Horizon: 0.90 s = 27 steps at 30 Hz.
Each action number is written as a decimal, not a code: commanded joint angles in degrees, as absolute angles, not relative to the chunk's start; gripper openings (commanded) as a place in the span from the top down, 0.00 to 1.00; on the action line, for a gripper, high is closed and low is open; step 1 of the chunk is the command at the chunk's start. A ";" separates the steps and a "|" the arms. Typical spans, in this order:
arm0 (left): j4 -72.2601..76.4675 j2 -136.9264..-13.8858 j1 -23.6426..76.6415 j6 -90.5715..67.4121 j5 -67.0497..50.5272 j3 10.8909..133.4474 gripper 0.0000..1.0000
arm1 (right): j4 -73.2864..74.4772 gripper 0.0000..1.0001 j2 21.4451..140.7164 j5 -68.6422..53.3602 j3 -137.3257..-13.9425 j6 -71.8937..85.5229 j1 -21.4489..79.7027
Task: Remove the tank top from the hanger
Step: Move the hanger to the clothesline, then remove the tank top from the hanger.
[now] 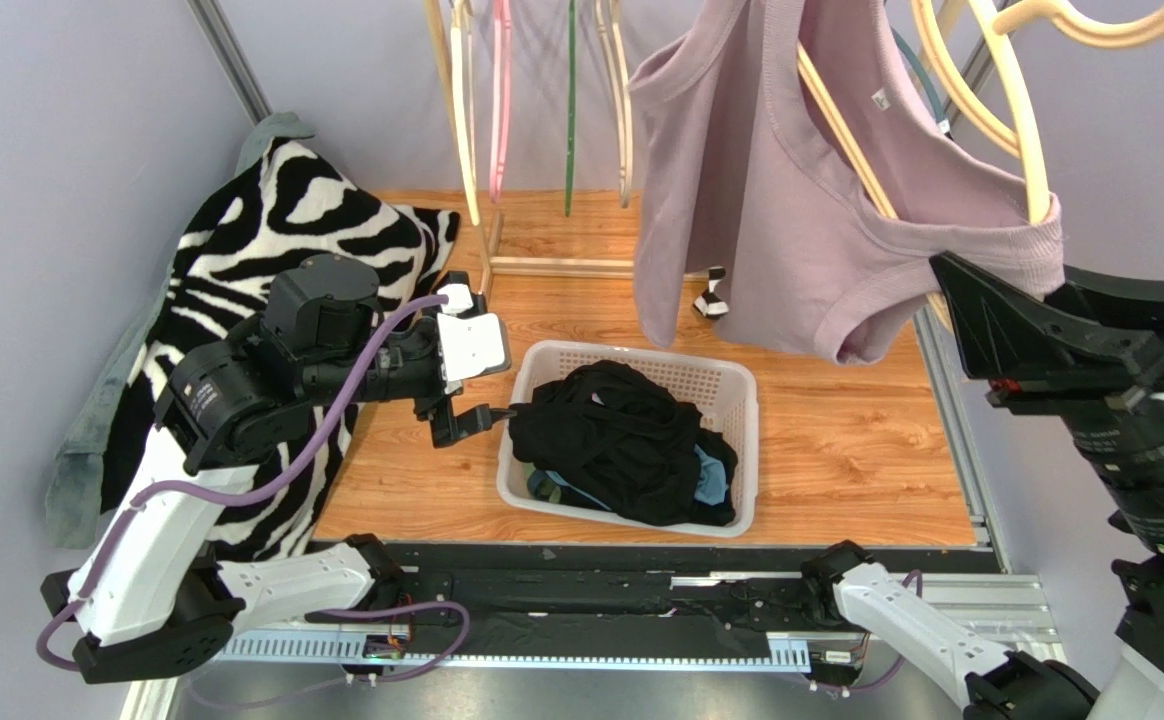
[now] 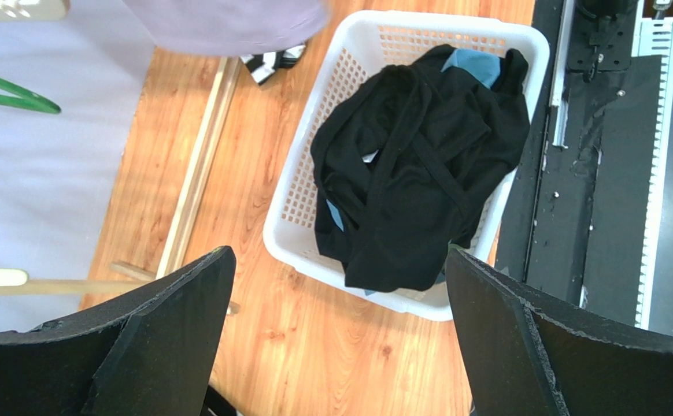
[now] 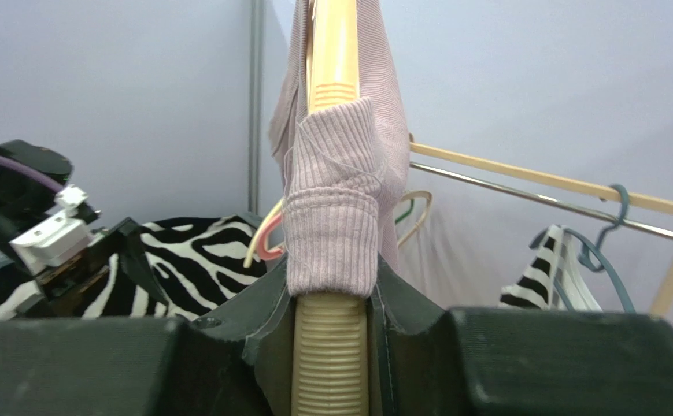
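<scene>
The lilac ribbed tank top hangs on a cream hanger at the upper right. My right gripper is shut on the hanger's ribbed arm. The top's strap is draped over that arm just above the jaws. My left gripper is open and empty, high over the wood floor at the left side of the white basket. Its fingers stand wide apart. The top's hem shows at the upper edge of the left wrist view.
A white basket holding black and blue clothes sits mid-floor. A zebra-print garment hangs at the left. A wooden rack with several hangers stands at the back. A black rail runs along the near edge.
</scene>
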<state>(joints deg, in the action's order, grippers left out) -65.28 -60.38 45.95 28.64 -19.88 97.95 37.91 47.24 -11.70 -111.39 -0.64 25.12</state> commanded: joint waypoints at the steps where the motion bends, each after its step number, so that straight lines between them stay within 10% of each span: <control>1: -61.97 -58.10 45.00 27.25 -21.10 97.65 0.01 | 39.98 1.00 51.42 -18.98 -112.42 0.18 25.40; 27: -66.97 -59.24 44.21 38.06 -16.78 110.92 0.01 | 58.27 1.00 43.33 -44.65 -88.51 -17.84 25.40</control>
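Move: The right hand already holds one end of the wooden hanger high up; the basket it is bound for lies some 19 cm to its left, 9 cm ahead and about 60 cm below. The tank top on the hanger centres roughly 13 cm ahead and 12 cm left, 5 cm lower; the striped top hangs about 33 cm ahead, 2 cm right, 22 cm below. From the left hand the basket is about 15 cm right, 6 cm ahead, 37 cm below. Still pinching the hanger, the right hand sinks about 20 cm, swinging left towards the basket; left hand rises. ##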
